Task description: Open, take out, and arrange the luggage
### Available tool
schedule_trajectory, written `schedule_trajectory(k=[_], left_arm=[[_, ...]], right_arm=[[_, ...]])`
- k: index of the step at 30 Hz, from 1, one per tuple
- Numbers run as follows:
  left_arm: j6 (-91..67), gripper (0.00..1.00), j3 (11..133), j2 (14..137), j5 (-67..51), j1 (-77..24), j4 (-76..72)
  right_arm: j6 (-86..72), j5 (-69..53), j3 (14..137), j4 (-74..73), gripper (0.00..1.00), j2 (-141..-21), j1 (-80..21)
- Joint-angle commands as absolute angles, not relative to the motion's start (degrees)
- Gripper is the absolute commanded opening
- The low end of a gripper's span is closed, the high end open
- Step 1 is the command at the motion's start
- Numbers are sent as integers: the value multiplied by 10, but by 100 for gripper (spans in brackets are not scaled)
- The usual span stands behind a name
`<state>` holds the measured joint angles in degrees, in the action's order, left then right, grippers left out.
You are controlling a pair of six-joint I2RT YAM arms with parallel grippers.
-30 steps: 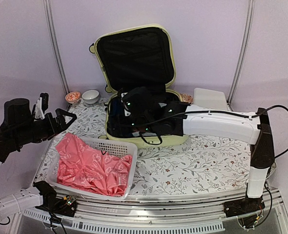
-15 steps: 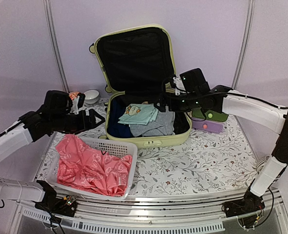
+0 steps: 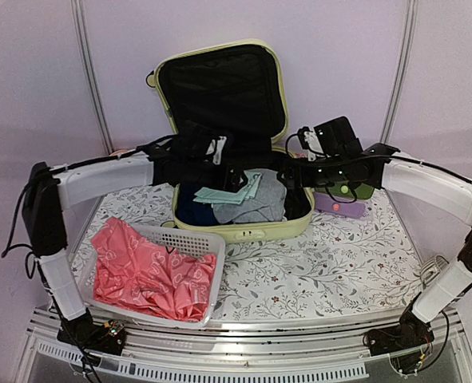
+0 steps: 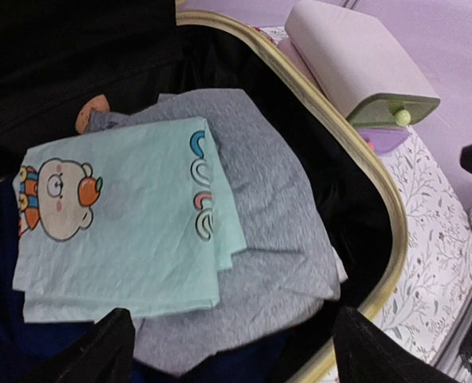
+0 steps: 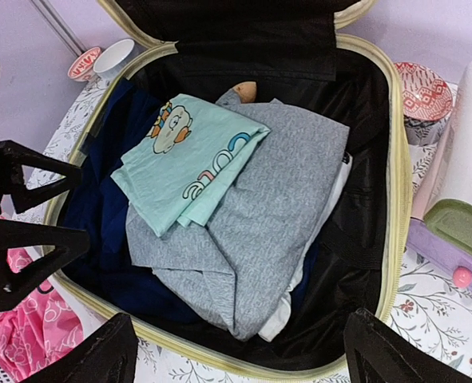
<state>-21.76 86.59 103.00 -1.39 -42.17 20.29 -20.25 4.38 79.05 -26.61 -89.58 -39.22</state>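
The luggage is a pale yellow-green suitcase lying open, its black-lined lid standing upright. Inside lie a folded mint shirt with a cartoon print, a grey garment under it and navy cloth. My left gripper hovers open over the clothes, above the grey garment's edge. At the suitcase's right side my right gripper hangs open above the front rim. Neither holds anything.
A white slatted basket with pink cloth stands front left. A small white box with green and purple drawers sits right of the suitcase. A red patterned bowl and a white bowl stand left of the suitcase, near the back.
My left arm has swung from the table's left side to over the open suitcase. My right arm moved sideways over the suitcase and now holds at its right side.
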Motion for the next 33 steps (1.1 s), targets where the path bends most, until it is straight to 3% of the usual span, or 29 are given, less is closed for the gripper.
schedule_trajectory(k=[1, 13, 19, 25, 28, 33], left_arm=[[-161, 90, 970, 1129, 58, -442, 248], [-153, 86, 1218, 1346, 154, -454, 356], [-159, 70, 1212, 1341, 164, -454, 364], [-163, 61, 1178, 1308, 167, -453, 363], [-163, 49, 1165, 1297, 174, -452, 364], [-154, 18, 1155, 1275, 167, -454, 360]], right_arm=[[-205, 57, 759, -272, 91, -859, -366], [-202, 41, 703, -261, 90, -803, -338], [-205, 30, 697, -251, 90, -812, -336], [-204, 8, 706, -240, 90, -833, -336], [-204, -1, 710, -236, 90, -841, -336], [-204, -10, 711, -235, 90, -849, -336]])
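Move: The folded teal garment lies about 11 cm ahead of the open left gripper and some 11 cm below it, neither left nor right; its lettered right edge is the nearer part. The grey garment is about 9 cm ahead, 7 cm right and 12 cm lower, and the suitcase's front rim some 7 cm back, 1 cm right and 11 cm down. From the right gripper the teal garment is around 12 cm ahead, 15 cm left and 14 cm below. Bring the left gripper down about 10 cm and forward some 8 cm, easing right onto the lettered right edge of the teal garment and rolling its left side up about 20 degrees. Close the fingers to pinch that edge, starting to ease up and back left by a centimetre or so. Shift the open right gripper some 5 cm right, out of the way, then let it drift slightly back left and down. ##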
